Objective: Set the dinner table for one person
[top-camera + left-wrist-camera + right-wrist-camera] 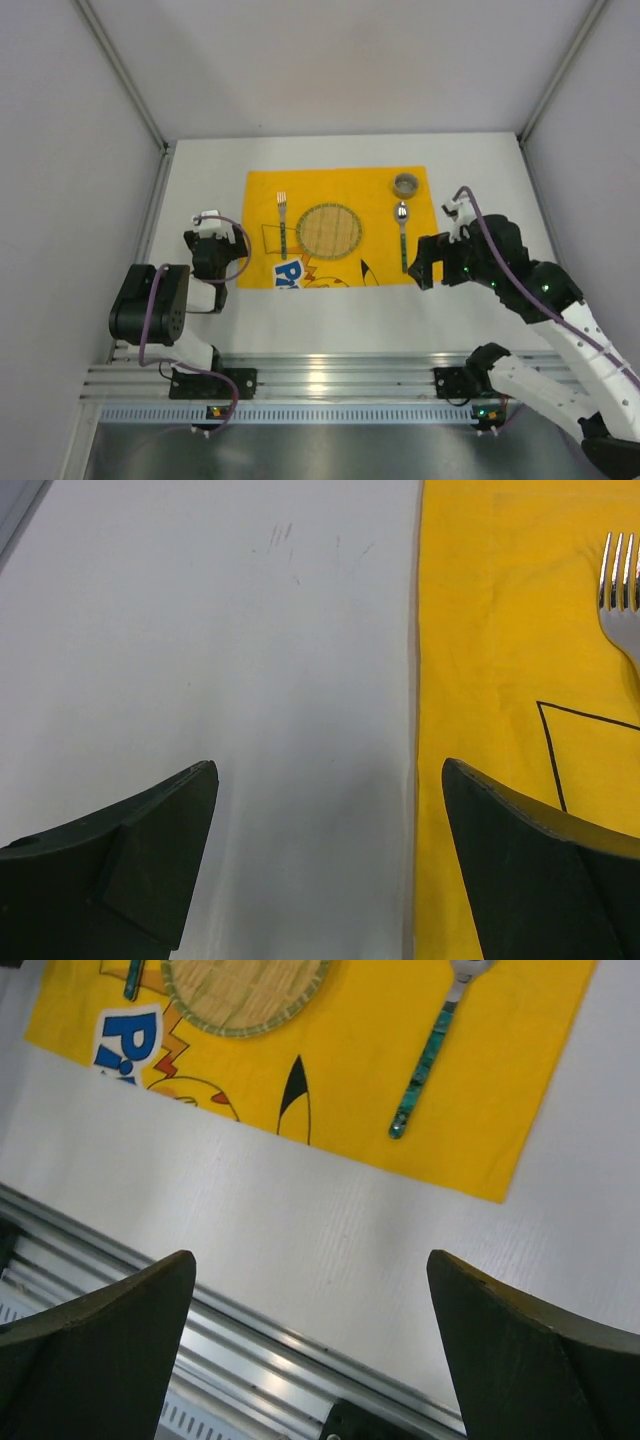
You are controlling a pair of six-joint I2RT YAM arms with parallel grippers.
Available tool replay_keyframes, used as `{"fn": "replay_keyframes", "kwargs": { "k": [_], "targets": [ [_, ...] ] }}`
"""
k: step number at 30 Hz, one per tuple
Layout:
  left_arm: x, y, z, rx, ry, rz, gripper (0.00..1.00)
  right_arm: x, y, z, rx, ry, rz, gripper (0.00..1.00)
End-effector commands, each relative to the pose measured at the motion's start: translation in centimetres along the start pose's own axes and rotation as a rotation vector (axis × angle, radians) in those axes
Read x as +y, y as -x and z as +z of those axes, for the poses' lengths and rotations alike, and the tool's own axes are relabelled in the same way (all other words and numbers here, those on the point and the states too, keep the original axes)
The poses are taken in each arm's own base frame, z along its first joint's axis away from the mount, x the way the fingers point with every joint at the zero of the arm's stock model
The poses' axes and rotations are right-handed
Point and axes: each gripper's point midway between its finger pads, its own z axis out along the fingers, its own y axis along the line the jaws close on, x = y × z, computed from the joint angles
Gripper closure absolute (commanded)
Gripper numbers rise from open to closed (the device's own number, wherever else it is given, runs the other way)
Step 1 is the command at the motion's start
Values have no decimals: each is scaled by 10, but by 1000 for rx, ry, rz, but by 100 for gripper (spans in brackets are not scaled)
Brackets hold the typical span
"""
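Observation:
The dinner table (330, 318) is a plain white top carrying a yellow printed placemat (375, 205). On the mat lie a fork (283, 222), a round woven plate (328, 231), a spoon (402, 236) with a green handle and a small round cup (405, 184). My left gripper (218, 240) hangs just left of the mat, open and empty (330, 770); the fork tines (620, 580) show ahead to its right. Off the mat's near right corner my right gripper (432, 268) is open and empty (310, 1257) over bare table (330, 1230), with the spoon (425, 1070) beyond it.
Grey walls close the table in on the left, right and back. An aluminium rail (330, 378) (250, 1350) with both arm bases runs along the near edge. The mat's left edge (418, 680) lies close to my left gripper's right finger (540, 860).

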Motion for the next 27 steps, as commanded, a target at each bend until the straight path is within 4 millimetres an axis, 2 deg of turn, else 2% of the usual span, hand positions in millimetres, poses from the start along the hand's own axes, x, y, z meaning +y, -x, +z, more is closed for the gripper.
{"fn": "replay_keyframes", "kwargs": {
  "k": [1, 2, 3, 4, 5, 6, 7, 10, 12, 16, 17, 18, 19, 20, 24, 27],
  "targets": [
    [-5, 30, 5, -101, -18, -7, 1, 37, 24, -9, -80, 42, -43, 0],
    [-4, 31, 5, -105, -16, -8, 1, 49, 19, 2, -41, 44, -71, 0],
    [-5, 30, 5, -103, -18, -7, 1, 86, 4, -2, -12, 132, -164, 0],
    [-4, 30, 5, -103, -16, -8, 1, 92, 14, 3, -54, 46, -207, 0],
    [-4, 31, 5, -105, -16, -9, 1, 102, 10, -1, -64, 17, -271, 0],
    [-5, 30, 5, -103, -18, -7, 1, 128, 0, -12, -80, 61, -360, 0],
    [-5, 31, 5, -105, -16, -6, 1, 133, 10, -12, -124, -3, -363, 0],
    [-5, 30, 5, -102, -16, -7, 1, 131, 9, -16, -109, -61, -347, 0],
    [-5, 30, 6, -100, -18, -8, 1, 118, 19, -24, -134, -122, -345, 0],
    [-5, 30, 5, -102, -18, -7, 1, 101, 38, -45, -234, -106, -246, 0],
    [-5, 30, 5, -101, -18, -7, 1, 91, 48, -58, -289, -80, -195, 0],
    [-5, 30, 5, -101, -18, -7, 1, 97, 59, -63, -349, -32, -142, 0],
    [-5, 30, 5, -102, -16, -7, 1, 89, 60, -67, -382, -17, -161, 0],
    [-5, 31, 5, -104, -18, -9, 1, 94, 68, -71, -425, 16, -130, 0],
    [-5, 30, 5, -103, -16, -7, 1, 94, 83, -78, -468, 2, -151, 0],
    [-5, 30, 5, -102, -16, -7, 1, 108, 90, -81, -454, 29, -193, 0]
  ]
}}
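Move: The yellow placemat's middle lies about 20 cm ahead of the right hand, 19 cm to its left and 22 cm below. On it, at much the same depth below, the spoon is some 19 cm ahead and 3 cm left of that hand, the plate 19 cm ahead and 22 cm left, the cup about 32 cm ahead and 2 cm left. From the left hand the placemat's middle is about 30 cm right, 2 cm ahead, 4 cm below. Touching nothing, the empty right hand heads away from the set placemat: it first sweeps left about 14 cm while drawing back some 7 cm, turning counter-clockwise, then reverses rightward and climbs, ending about 13 cm higher. The turn unwinds as the fingers, still wide open, tip up by some 25 degrees. ##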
